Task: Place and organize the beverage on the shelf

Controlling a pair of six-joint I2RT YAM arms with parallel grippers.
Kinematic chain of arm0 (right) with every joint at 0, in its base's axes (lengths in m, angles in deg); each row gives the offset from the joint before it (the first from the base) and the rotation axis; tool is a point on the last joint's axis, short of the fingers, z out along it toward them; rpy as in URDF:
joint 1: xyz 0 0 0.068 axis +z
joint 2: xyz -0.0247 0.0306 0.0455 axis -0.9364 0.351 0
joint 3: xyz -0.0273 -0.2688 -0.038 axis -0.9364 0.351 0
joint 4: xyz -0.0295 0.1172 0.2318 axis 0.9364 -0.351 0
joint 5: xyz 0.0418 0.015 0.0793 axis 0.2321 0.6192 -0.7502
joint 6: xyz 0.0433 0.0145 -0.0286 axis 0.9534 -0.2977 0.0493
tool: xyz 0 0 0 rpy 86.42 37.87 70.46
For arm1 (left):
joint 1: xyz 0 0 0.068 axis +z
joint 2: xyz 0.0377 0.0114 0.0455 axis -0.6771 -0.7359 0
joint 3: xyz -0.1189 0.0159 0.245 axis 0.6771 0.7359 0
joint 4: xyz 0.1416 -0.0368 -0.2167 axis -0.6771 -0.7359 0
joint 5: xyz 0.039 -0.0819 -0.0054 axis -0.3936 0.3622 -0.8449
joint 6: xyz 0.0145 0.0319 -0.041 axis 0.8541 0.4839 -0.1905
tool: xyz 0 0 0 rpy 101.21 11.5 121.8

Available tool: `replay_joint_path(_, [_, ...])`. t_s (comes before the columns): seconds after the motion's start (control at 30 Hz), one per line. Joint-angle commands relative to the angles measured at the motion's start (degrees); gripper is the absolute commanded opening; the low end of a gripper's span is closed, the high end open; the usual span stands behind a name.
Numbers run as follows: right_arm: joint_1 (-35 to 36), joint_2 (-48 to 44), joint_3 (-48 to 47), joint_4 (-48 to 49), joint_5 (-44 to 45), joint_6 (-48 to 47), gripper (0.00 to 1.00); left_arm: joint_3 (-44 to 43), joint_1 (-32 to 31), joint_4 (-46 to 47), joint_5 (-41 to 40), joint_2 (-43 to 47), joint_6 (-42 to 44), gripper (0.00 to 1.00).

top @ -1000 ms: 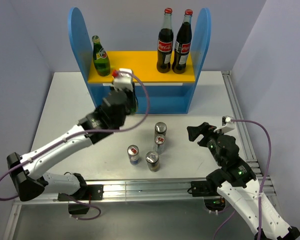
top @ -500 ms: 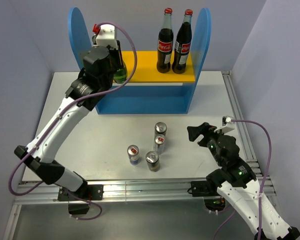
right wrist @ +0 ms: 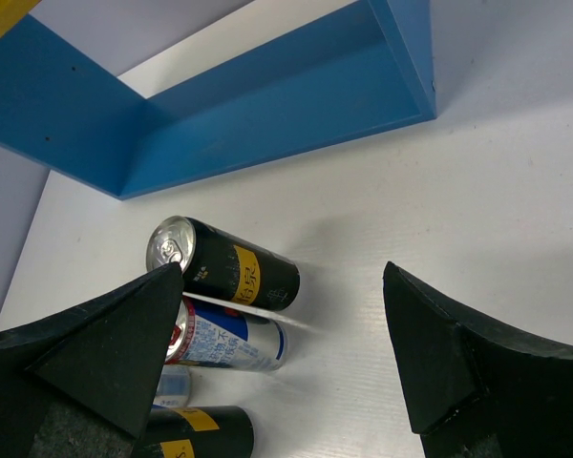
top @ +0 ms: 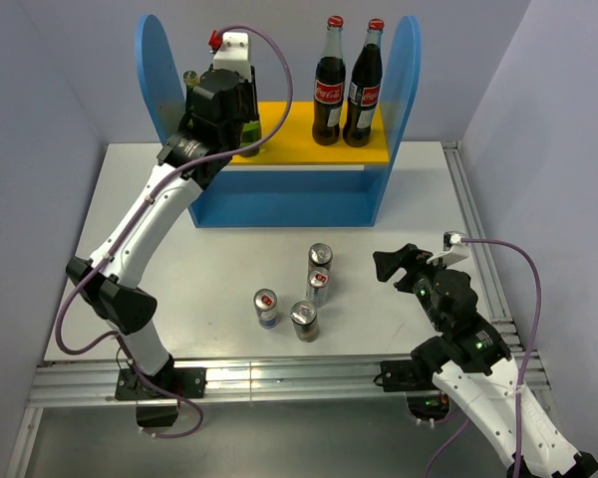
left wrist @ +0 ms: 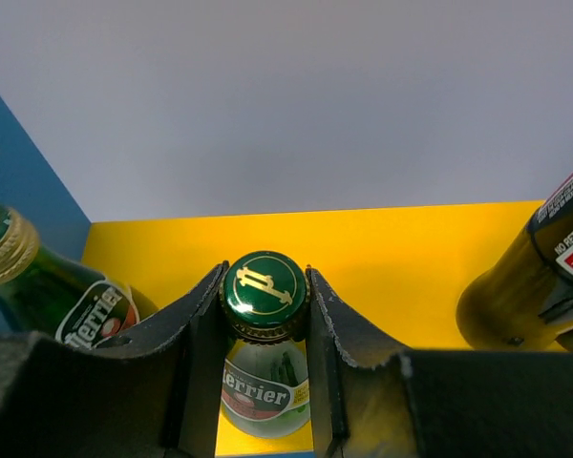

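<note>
My left gripper (top: 241, 121) is shut on the neck of a green glass bottle (left wrist: 264, 298), held upright over the shelf's yellow upper board (left wrist: 392, 258), near its front edge. The second green bottle (left wrist: 53, 296) stands just to its left; its cap (top: 190, 77) shows in the top view. The shelf (top: 404, 70) is at the back of the table. Four slim cans stand mid-table: two dark gold-banded ones (top: 321, 257) (top: 304, 321) and two silver-blue ones (top: 319, 287) (top: 266, 307). My right gripper (top: 389, 264) is open and empty, to the right of the cans (right wrist: 229, 269).
Two tall cola bottles with red caps (top: 330, 85) (top: 364, 85) stand on the right of the upper board; one shows in the left wrist view (left wrist: 535, 286). The shelf's lower level (right wrist: 267, 105) holds nothing. Metal rails run along the table's right edge (top: 468, 199).
My left arm has carried the green bottle from in front of the shelf up and onto the upper board, right of the other green bottle. The right arm has not moved.
</note>
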Motion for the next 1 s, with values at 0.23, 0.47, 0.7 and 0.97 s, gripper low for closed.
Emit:
replay_joint_path(0.23, [0.31, -0.01, 0.19, 2.47, -0.07, -0.68, 0.92, -6.06, 3.06, 7.7, 1.2, 0.1, 1.26, 0.0])
replay_joint_path(0.47, [0.23, -0.19, 0.19, 2.38, 0.02, -0.6, 0.92, -3.33, 4.03, 8.84, 1.11, 0.98, 0.82, 0.08])
replay_joint_path(0.7, [0.23, -0.19, 0.1, 2.38, -0.07, -0.6, 0.92, -0.26, 4.12, 10.86, 1.46, 2.91, 0.64, 0.65])
replay_joint_path(0.97, [0.23, -0.27, 0.1, 2.29, -0.07, -0.6, 0.92, -0.78, 4.03, 9.55, 1.9, 3.44, 0.12, 0.99])
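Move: The left gripper holds the second green bottle by its neck, the bottle's middle some 6 cm straight below the fingers, with its base down on the yellow shelf. The first green bottle stands about 9 cm to the left and 2 cm farther out. The nearer cola bottle is roughly 14 cm to the right and 3 cm out; the blue side panel about 14 cm to the left, 2 cm out. From the right hand, the held bottle is some 25 cm ahead, 29 cm left and 18 cm higher. Keep the left gripper's hold on the bottle's neck and bring it level, about 2 cm forward and then 2.5 cm left, towards the first green bottle. Stop there, open the fingers wide to let go of the neck, then lift straight off by some 3 cm, easing back slightly as the fingertips tilt up a few degrees. ##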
